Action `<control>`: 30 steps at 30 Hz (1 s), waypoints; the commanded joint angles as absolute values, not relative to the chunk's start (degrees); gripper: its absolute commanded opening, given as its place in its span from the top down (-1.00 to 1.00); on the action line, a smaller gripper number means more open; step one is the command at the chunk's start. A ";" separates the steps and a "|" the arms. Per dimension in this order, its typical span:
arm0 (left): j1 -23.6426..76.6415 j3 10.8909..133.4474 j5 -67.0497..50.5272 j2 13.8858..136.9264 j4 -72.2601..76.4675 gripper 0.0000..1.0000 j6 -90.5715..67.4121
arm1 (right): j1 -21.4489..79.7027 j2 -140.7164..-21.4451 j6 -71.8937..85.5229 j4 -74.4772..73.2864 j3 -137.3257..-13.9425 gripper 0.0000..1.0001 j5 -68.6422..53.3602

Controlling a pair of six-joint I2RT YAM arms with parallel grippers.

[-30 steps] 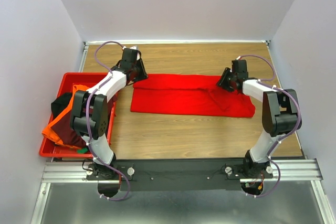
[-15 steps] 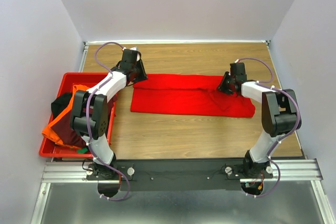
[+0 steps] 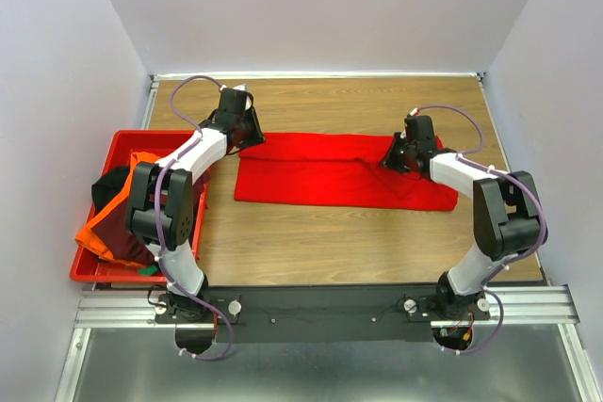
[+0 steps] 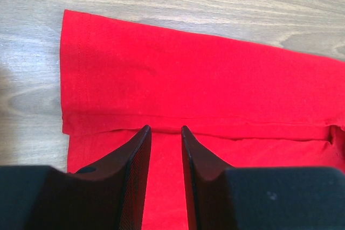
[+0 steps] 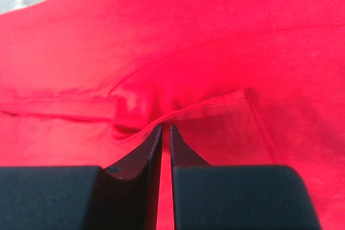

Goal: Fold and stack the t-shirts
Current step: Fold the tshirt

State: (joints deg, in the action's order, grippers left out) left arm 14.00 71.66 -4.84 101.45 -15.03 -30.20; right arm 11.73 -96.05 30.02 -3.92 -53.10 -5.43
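Observation:
A bright red t-shirt (image 3: pixel 330 176) lies on the wooden table as a long folded strip. My left gripper (image 3: pixel 247 135) hangs over its far left corner; in the left wrist view its jaws (image 4: pixel 166 129) stand open above a fold line in the red t-shirt (image 4: pixel 188 79). My right gripper (image 3: pixel 400 155) is over the right part of the strip, well in from its end. In the right wrist view, that gripper (image 5: pixel 165 127) has its jaws almost together, pinching a puckered hem of the red t-shirt (image 5: pixel 215 36). The orange t-shirt (image 3: pixel 94 233), maroon t-shirt (image 3: pixel 121 233) and black t-shirt (image 3: pixel 108 185) lie heaped in the crate.
A rigid red plastic crate (image 3: pixel 141 136) sits at the table's left edge beside the left arm. Grey walls close in the table on three sides. Bare wood (image 3: pixel 358 242) shows in front of and behind the red strip.
My right gripper has moved slightly left over the shirt's right part and its jaws have closed on the cloth. The left gripper has stayed where it was.

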 commanded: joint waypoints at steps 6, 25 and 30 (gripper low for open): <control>14.33 70.58 -5.98 99.58 -13.97 0.27 -29.53 | 13.36 -93.08 29.80 -6.41 -53.26 0.44 4.00; 14.33 70.23 -5.54 99.32 -13.97 0.27 -29.18 | 11.07 -101.69 26.81 -7.47 -59.68 0.20 10.55; 14.41 70.22 -5.80 99.49 -13.89 0.27 -29.35 | 11.16 -103.09 27.16 -7.47 -59.59 0.20 7.91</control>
State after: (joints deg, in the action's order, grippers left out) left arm 14.00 71.05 -4.89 101.30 -14.66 -29.95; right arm 11.25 -101.60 27.38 -6.57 -58.48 8.38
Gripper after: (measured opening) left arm 0.366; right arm 0.400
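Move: The right hand is nearly shut at a raised ridge of the t-shirt. The patch of red cloth by the curved seam that it goes for lies about 4 cm to its right, 3 cm ahead and 3 cm below. The shirt's far folded edge is some 7 cm straight ahead, its near edge 8 cm straight back, and the shirt's right end 14 cm right and 6 cm back. From the left hand that patch is roughly 32 cm right, 2 cm back and 8 cm below. The right hand draws the raised ridge of cloth barely a centimetre farther left and up, then opens its fingers to let go and swings right and forward, away from the ridge, by about 5 cm to the right and 3 cm outward just above the shirt. Over the last part it sinks nearly 3 cm to the cloth beside the curved seam with the fingers staying open, the wrist having rolled its left side down some 10 degrees and turned slightly clockwise. ##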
